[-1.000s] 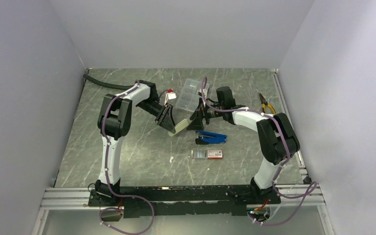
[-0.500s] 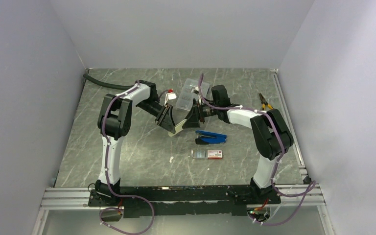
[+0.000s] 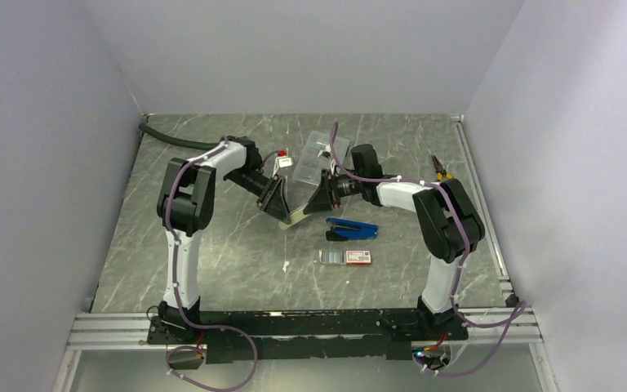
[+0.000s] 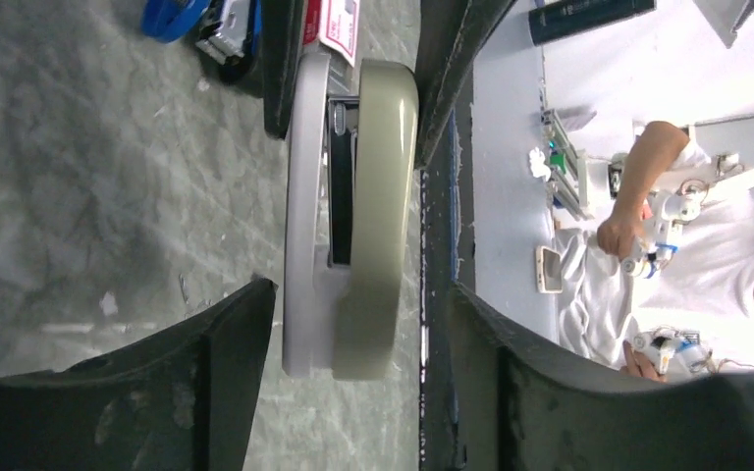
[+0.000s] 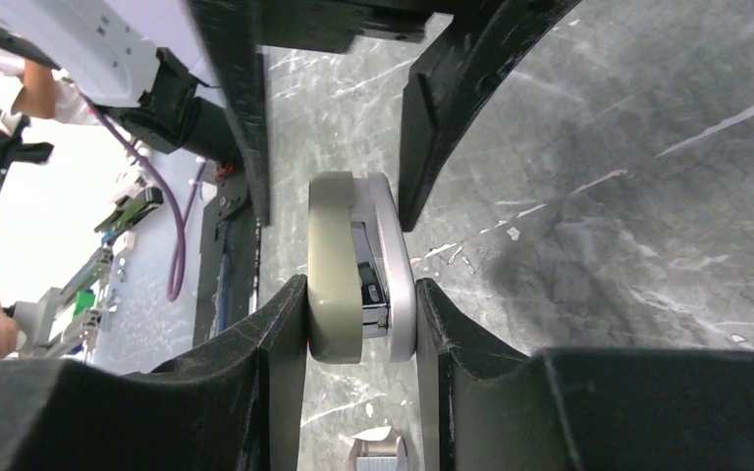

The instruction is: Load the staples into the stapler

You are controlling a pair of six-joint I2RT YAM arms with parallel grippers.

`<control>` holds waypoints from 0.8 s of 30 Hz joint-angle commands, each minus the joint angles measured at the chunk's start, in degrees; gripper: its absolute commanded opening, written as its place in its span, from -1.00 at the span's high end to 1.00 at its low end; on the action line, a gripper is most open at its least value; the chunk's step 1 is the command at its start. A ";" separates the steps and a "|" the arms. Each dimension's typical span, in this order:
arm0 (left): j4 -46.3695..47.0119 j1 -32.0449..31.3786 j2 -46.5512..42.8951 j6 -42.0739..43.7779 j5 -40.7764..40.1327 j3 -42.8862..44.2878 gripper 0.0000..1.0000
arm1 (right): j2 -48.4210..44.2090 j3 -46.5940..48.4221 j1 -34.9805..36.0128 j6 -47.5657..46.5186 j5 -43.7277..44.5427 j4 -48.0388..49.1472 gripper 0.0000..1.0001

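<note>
A stapler (image 3: 300, 213) with a beige top and a grey base is held off the table between my two grippers. My right gripper (image 3: 320, 201) is shut on one end; in the right wrist view its fingers (image 5: 290, 324) press both sides of the stapler (image 5: 358, 265). My left gripper (image 3: 282, 206) is open around the other end; in the left wrist view (image 4: 358, 287) there is a gap on each side of the stapler (image 4: 349, 216). The staples tray with its white, red-ended box (image 3: 346, 257) lies on the table in front; the box (image 4: 339, 22) also shows past the stapler.
A blue and black tool (image 3: 351, 229) lies just behind the staples box. A clear compartment case (image 3: 314, 158) stands behind the grippers. Yellow-handled pliers (image 3: 443, 172) lie at the far right. A black hose (image 3: 171, 137) lies at the back left. A small pale strip (image 3: 285, 265) lies on the table.
My right gripper has moved left onto the end of the stapler and now grips it. The left arm has shifted slightly left. The stapler stays between the two grippers.
</note>
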 commanded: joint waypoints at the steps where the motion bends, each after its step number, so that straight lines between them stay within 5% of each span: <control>1: 9.36 3.70 -7.62 -10.88 -3.39 -2.26 -0.74 | -1.22 -0.55 0.30 5.67 4.67 6.00 0.89; 2: 11.45 4.77 -8.92 -12.88 -5.31 -2.88 -0.87 | -1.00 -0.82 0.40 7.41 6.32 6.36 0.89; 8: 30.74 4.59 -21.89 -22.70 -19.68 -12.63 -0.89 | 2.28 -0.58 1.36 20.81 15.01 8.96 0.91; 15: 45.79 -5.01 -29.34 -20.21 -36.50 -22.58 -0.89 | 8.25 1.57 2.24 36.34 17.44 12.81 0.95; 24: 52.49 -9.24 -26.98 -16.61 -41.86 -23.99 -0.89 | 10.59 1.32 2.50 41.44 15.99 15.88 0.95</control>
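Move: The grey stapler is already pinched in the right hand, its middle some 3 cm to that hand's left and 1 cm back; from the left hand, whose fingers have just loosened around its free end, it lies about 4 cm to the right at much the same height. From the right hand, the blue stapler is roughly 9 cm right, 6 cm back and 10 cm below; the clear organizer is about 12 cm ahead, straight out, as far below. The right fingers keep their pinch on the grey stapler while that hand sinks about 6 cm, edges forward, rolls it some 30 degrees and swings clockwise. The left fingers spread wide, clear the free end leftward and forward by about 5 cm, then come back right and down, still easing forward, the wrist tipping steeply downward. ##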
